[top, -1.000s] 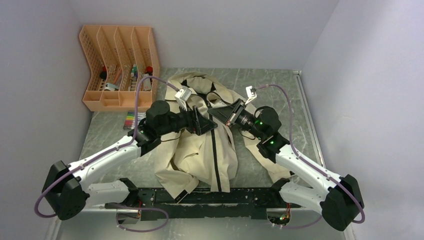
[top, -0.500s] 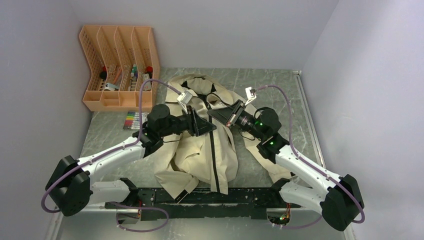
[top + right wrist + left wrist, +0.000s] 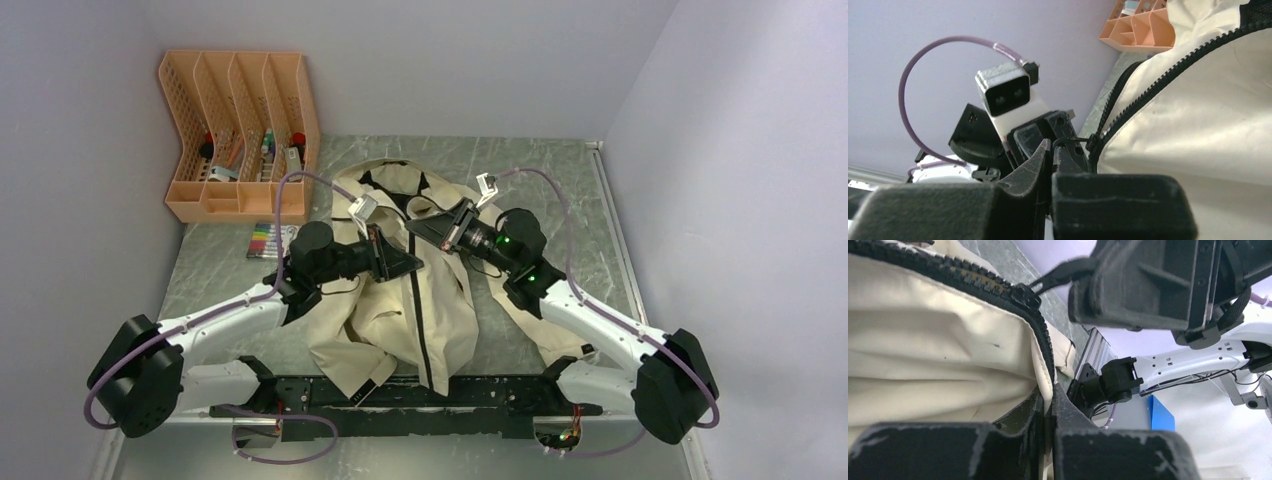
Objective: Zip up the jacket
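The beige jacket (image 3: 385, 320) lies crumpled in the middle of the table, and its dark zipper (image 3: 427, 330) runs from the hem up to the chest. My left gripper (image 3: 412, 266) is shut on the jacket's front edge beside the zipper teeth (image 3: 1048, 390). My right gripper (image 3: 412, 227) is just behind it, shut on the thin pull tab (image 3: 1064, 142) of the slider (image 3: 1093, 142). In the left wrist view the slider (image 3: 1025, 292) sits on the teeth above my jaws, and its pull (image 3: 1058, 275) leads into the right fingers (image 3: 1128, 290). Both grippers hold the fabric lifted off the table.
An orange file organizer (image 3: 240, 135) with small items stands at the back left. A pack of colored markers (image 3: 268, 240) lies in front of it. A jacket sleeve (image 3: 545, 335) trails under my right arm. A black rail (image 3: 430, 395) lines the table's near edge.
My left gripper has pulled back and down towards the near edge with the jacket edge in it. My right gripper has moved left with the pull. The collar now lies more spread out.
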You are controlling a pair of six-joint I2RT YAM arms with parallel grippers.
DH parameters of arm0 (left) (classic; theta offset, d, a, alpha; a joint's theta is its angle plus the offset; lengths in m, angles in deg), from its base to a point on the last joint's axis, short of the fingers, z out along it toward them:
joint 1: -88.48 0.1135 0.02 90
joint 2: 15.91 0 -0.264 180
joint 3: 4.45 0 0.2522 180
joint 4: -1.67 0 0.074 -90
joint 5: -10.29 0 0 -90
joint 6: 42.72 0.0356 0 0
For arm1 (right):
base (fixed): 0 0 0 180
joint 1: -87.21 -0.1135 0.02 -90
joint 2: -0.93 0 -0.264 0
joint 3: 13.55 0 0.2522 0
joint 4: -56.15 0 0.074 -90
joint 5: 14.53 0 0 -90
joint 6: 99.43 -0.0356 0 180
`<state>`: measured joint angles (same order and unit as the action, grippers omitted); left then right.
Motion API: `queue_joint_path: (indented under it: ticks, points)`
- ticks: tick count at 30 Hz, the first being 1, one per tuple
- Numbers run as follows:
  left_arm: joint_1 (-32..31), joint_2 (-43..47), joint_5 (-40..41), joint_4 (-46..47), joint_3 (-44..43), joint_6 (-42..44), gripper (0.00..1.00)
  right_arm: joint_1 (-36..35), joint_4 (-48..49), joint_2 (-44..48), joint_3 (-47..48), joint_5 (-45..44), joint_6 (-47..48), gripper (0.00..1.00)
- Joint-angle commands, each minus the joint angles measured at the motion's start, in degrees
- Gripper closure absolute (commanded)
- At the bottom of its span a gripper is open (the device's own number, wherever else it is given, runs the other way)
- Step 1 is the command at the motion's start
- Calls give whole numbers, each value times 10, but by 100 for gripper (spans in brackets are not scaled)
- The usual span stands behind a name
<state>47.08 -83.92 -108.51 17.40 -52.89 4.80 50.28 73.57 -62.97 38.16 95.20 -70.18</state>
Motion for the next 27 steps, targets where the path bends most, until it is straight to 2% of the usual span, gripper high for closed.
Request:
queue_joint_path:
  ticks: [1,18,27]
  points:
    - [-3,20,-43,15,43,-20,92,2,19,-26,63,-49,18,100]
    - [-62,31,-18,51,133,-54,92,41,50,-205,243,-107,61,100]
    - [-66,70,0,16,149,-48,92,99,58,-294,383,-84,65,100]
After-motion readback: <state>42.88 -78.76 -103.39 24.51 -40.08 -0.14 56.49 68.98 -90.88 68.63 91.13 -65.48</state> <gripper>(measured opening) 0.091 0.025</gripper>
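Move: My right hand already pinches the zip pull; the slider hangs about 2 cm ahead, 1 cm left and 1 cm below it, and the collar lies some 13 cm ahead, 2 cm left and 12 cm lower. My left hand grips the zip band, with the slider roughly 6 cm ahead, 1 cm left and 6 cm above it. From that hand the jacket's front hem is about 22 cm back, 3 cm right and 14 cm down. I draw the pull forward along the zip towards the collar with my right hand, about 15 cm and speeding up. The hand drifts a little left, dips, then rises, turning some 10 degrees clockwise. My left hand keeps its pinch on the band below the slider and draws it down and back towards the hem, about 4 cm each way, before easing to a stop as the countermove. ##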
